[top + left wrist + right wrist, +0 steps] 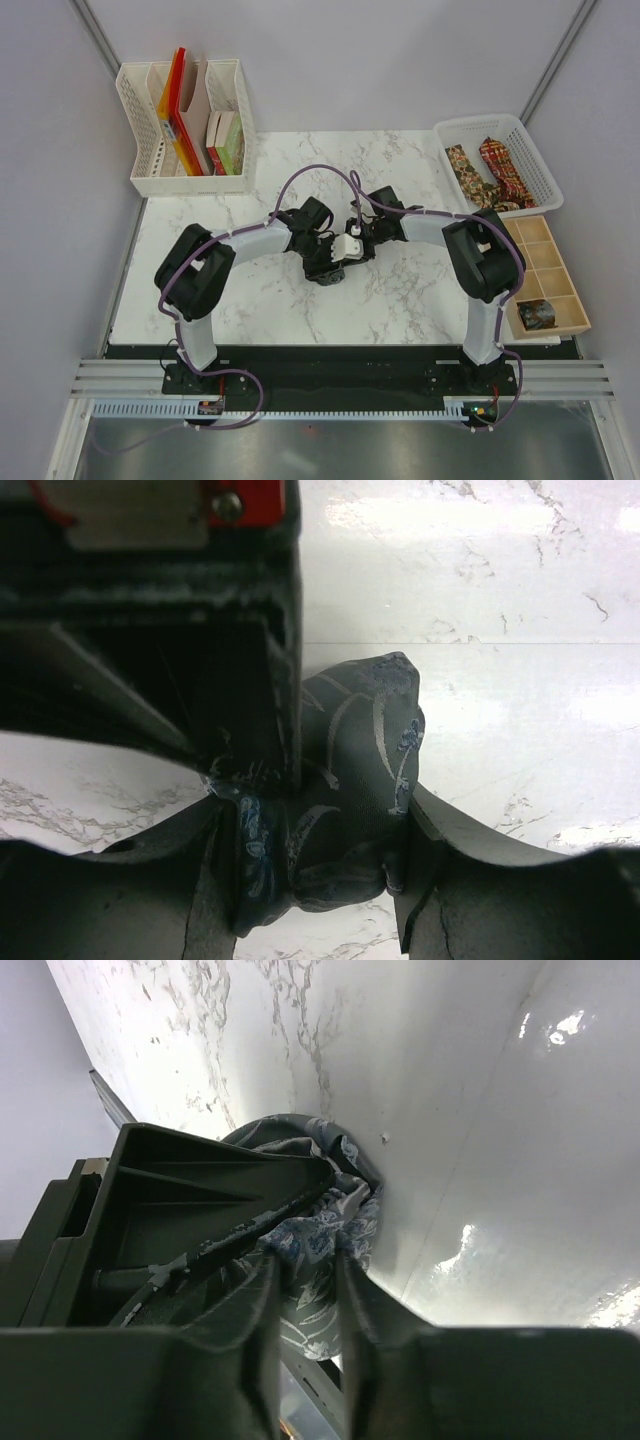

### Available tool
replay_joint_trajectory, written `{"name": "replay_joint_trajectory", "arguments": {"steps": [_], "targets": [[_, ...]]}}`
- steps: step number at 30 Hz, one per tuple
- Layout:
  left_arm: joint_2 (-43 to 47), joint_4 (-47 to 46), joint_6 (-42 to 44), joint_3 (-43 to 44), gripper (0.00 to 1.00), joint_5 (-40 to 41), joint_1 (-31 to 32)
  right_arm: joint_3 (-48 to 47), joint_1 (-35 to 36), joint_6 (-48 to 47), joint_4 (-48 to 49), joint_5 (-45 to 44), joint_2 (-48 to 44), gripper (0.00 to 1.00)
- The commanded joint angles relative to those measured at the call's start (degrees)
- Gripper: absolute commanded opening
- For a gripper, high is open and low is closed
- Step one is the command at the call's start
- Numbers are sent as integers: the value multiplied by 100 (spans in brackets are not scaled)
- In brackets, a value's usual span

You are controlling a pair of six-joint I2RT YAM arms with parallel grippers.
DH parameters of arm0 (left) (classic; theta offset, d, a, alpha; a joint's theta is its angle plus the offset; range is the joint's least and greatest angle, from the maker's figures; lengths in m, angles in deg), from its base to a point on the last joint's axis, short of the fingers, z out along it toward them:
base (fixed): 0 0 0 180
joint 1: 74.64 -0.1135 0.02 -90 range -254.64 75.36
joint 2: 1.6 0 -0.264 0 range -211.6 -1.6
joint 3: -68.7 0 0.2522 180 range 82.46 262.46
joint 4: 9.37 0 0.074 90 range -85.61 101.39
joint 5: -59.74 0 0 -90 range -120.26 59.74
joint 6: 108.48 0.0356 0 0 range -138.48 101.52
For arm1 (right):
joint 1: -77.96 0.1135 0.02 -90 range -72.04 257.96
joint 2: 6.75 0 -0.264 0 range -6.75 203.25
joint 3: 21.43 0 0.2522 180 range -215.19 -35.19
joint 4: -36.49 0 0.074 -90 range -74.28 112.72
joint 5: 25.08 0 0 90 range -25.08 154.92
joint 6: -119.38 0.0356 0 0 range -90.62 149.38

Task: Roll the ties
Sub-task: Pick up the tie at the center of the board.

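Note:
A dark grey-blue tie (350, 780) with a pale leaf pattern is bunched into a roll over the middle of the marble table. My left gripper (320, 880) is shut on this roll, one finger pressed against each side. In the right wrist view the same tie (310, 1280) sits between the narrow fingers of my right gripper (308, 1310), which is shut on its fabric. From above, the left gripper (325, 268) and right gripper (350, 250) meet at the table's centre and hide the roll. A brown-gold tie (468, 172) and a red tie (505, 168) lie in the basket.
The white basket (540, 165) stands at the back right. A wooden compartment tray (560, 270) lies along the right edge, with a rolled patterned piece (535, 314) in its near cell. A white file rack (150, 150) with books and folders is at the back left.

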Motion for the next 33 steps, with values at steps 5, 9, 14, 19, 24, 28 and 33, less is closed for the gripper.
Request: {"name": "replay_joint_trajectory", "arguments": {"steps": [5, 9, 14, 19, 24, 28, 33], "targets": [[-398, 430, 122, -170, 13, 471, -71, 327, 143, -597, -452, -1486, 369, 0], [-267, 430, 17, -170, 18, 287, -132, 397, 143, -518, -364, -1460, 44, 0], [207, 430, -299, -108, 38, -109, -387, 362, 73, -343, -346, -1477, -396, 0], [515, 421, -449, -170, 55, -399, -624, 379, 11, -211, -355, -1504, -651, 0], [770, 412, -564, -214, 69, -759, -888, 371, -33, -88, -381, -1469, -809, 0], [955, 412, -564, -275, 97, -935, -994, 362, -59, -61, -399, -1460, -879, 0], [1122, 377, -721, -328, 100, -1120, -1160, 327, -138, -61, -486, -1451, -1011, 0]]}}
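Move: The rolled tie at the board's centre is already between the left fingers, its middle about 1 cm right of that hand, level front to back and roughly 1 cm higher. From the right hand its middle is some 3 cm left, 2 cm back and 2 cm lower. Nothing else is close: from the right hand the compartment box lies about 39 cm right and 2 cm back, the white basket some 32 cm right and 20 cm ahead. The right fingers close the rest of the way and pinch the far right edge of the rolled tie while the left hand keeps its hold; then the right hand eases up about 1.5 cm and, keeping its pinch, draws some 2 cm right and a little forward. The left hand meanwhile opens wide and comes free of the roll, backing off about 4.5 cm left and 4 cm up with a slight drift forward, its wrist turning about 10 degrees counter-clockwise. ##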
